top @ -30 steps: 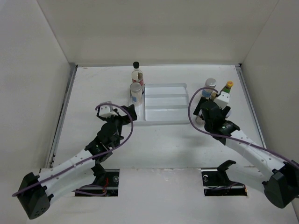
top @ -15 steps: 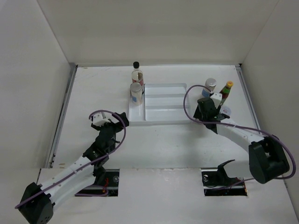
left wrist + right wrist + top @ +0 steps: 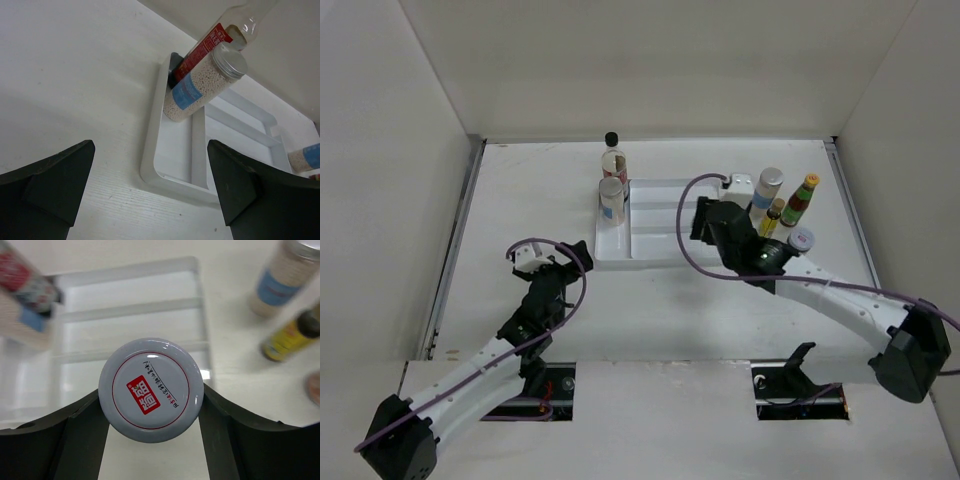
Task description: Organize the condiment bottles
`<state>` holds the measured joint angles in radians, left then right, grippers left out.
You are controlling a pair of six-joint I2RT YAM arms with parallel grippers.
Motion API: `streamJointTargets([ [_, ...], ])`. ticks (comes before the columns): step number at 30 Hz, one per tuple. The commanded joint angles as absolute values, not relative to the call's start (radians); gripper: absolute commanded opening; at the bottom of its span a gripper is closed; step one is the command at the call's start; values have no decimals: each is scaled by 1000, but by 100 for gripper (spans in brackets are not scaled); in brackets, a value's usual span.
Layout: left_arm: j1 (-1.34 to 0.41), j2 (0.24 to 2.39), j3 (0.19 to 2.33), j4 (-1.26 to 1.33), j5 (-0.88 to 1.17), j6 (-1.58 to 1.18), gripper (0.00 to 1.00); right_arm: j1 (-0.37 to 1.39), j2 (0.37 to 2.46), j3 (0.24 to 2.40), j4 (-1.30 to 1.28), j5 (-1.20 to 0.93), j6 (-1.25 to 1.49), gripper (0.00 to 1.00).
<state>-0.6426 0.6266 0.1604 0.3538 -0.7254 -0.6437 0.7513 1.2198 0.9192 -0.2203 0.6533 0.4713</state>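
Observation:
My right gripper [image 3: 150,407] is shut on a short jar with a white lid and red logo [image 3: 150,389], held above the white divided tray [image 3: 130,310]. From above, the right gripper [image 3: 704,221] hangs over the tray's right part. To its right stand a silver-lidded jar [image 3: 767,189], a red sauce bottle with a yellow cap [image 3: 801,198], a tiny dark yellow-capped bottle [image 3: 773,215] and a short white-lidded jar [image 3: 801,240]. In the tray's left end a silver-lidded granule jar [image 3: 611,198] stands, with a tall clear black-capped bottle [image 3: 612,155] behind it. My left gripper [image 3: 575,252] is open and empty, just left of the tray.
White walls enclose the table on three sides. In the left wrist view the tray's near corner [image 3: 150,167] lies between the open fingers [image 3: 50,185], with the granule jar [image 3: 200,87] and the tall bottle [image 3: 220,35] beyond.
My right gripper closed on the white-lidded jar among the bottles at the right and carried it left over the tray. My left arm drew back slightly toward its base.

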Motion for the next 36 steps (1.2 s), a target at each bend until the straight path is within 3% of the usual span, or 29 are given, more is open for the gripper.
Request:
streamJointTargets([
  [1, -622, 580, 138, 397, -761, -666, 99, 866, 1345, 1060, -5, 585, 437, 48],
  [10, -590, 495, 107, 356, -788, -696, 98, 998, 1690, 1353, 94, 482, 405, 50],
  [20, -585, 514, 107, 360, -779, -706, 98, 1005, 1934, 1477, 121, 512, 384, 52],
  [25, -585, 528, 110, 365, -767, -706, 98, 1007, 1983, 1477, 117, 555, 365, 63],
  [29, -585, 523, 110, 365, -767, -706, 98, 1015, 1951, 1470, 112, 549, 365, 86],
  [36, -582, 514, 112, 356, -767, -706, 98, 1019, 1610, 1280, 103, 571, 370, 96],
])
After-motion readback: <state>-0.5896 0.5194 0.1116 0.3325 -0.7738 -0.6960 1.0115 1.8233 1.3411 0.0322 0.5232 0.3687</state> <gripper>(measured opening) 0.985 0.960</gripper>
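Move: The right hand holds the white-lidded jar. The tray's left compartment lies off to its left; the free near end is some 24 cm left, 2 cm ahead and 12 cm below. The bead-filled jar stands about 7 cm beyond that spot, and the red-labelled bottle about 13 cm beyond it and roughly 1 cm to its right. From the left hand the same spot is around 11 cm right, 6 cm ahead and 10 cm below. Sweeping left over the tray, the right hand carries the jar about 24 cm, turning some 25 degrees counter-clockwise, then sinks steeply into the near end of the left compartment, roughly 11 cm below its starting height. There the fingers open, let go of the jar and rise about 8 cm. The left hand, empty and open, shifts 3 cm left. ##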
